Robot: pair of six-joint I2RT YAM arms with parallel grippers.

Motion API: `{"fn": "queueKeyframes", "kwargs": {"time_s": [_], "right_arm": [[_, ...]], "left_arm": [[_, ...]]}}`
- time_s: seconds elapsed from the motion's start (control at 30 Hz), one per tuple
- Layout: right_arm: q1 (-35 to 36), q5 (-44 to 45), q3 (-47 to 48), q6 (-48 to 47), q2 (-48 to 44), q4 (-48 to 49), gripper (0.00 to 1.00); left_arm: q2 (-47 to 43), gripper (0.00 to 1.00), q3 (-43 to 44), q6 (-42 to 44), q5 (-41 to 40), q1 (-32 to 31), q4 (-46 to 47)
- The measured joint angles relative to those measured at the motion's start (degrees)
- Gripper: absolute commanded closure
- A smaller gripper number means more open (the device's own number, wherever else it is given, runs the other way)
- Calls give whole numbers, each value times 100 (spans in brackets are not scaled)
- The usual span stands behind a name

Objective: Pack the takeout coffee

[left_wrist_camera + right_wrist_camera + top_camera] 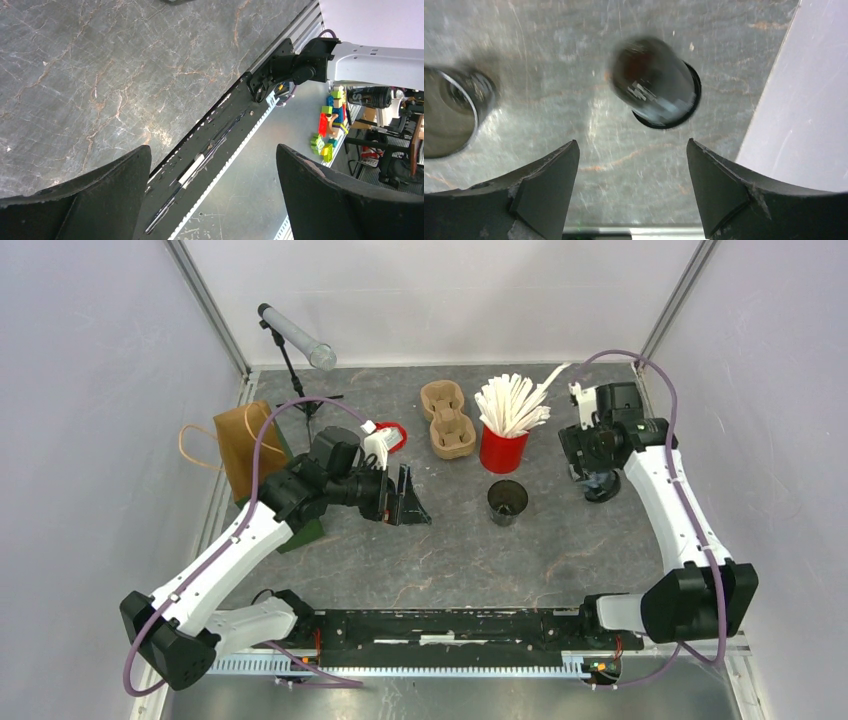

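Two dark coffee cups are on the table. One cup (507,502) (449,115) stands upright and open near the middle. The other dark cup (654,82) sits below my right gripper (598,480) (631,142), its closed end toward the camera. That gripper is open and hangs above the table just short of this cup, with nothing between its fingers. A cardboard cup carrier (447,418) lies at the back. A brown paper bag (247,445) stands at the left. My left gripper (402,498) (212,147) is open and empty, to the right of the bag.
A red cup full of white stirrers (505,435) stands right of the carrier. A small red object (393,435) lies behind the left wrist. A grey tube on a black stand (295,335) is at the back left. White walls (804,100) close in the table.
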Motion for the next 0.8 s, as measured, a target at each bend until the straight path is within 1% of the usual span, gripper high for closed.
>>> {"fn": "queueKeyframes", "kwargs": {"time_s": [0.1,0.2,0.3,0.43,0.5,0.6,0.7,0.8], "right_arm": [[-337,-334,-83,109,7,525,15],[-752,-472,-310,372,-7,1054,14],[-1198,-323,-691,831,-44,1687,15],[-1838,-87,-1563,1561,-415,2632,15],[-2000,92,-1790,1794,-577,2811,16],[-2028,385,-1775,1969,-592,3010,16],[-2011,828,-1419,1974,-352,2813,13],[-2033,1333,-1108,2055,-52,2653,13]], "left_arm": [[57,0,17,24,-11,0,2],[109,0,26,92,-105,0,0],[109,0,26,162,-214,0,2],[109,0,26,236,-398,0,0],[109,0,26,306,-505,0,2],[109,0,26,420,-649,0,7],[122,0,26,527,-769,0,4],[173,0,24,564,-782,0,4]]}}
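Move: The lidded coffee cup is loose and tipped below the right hand, about 3 cm to its right, roughly level with it fore and aft and some 9 cm down. The empty dark cup stands about 19 cm left and 3 cm back, and the red straw bucket some 20 cm left and 6 cm ahead. From the left hand the coffee cup lies about 44 cm right, 13 cm ahead and 14 cm below. Fingers still open, the right hand sweeps about 14 cm right towards the wall, turning some 45 degrees clockwise. ##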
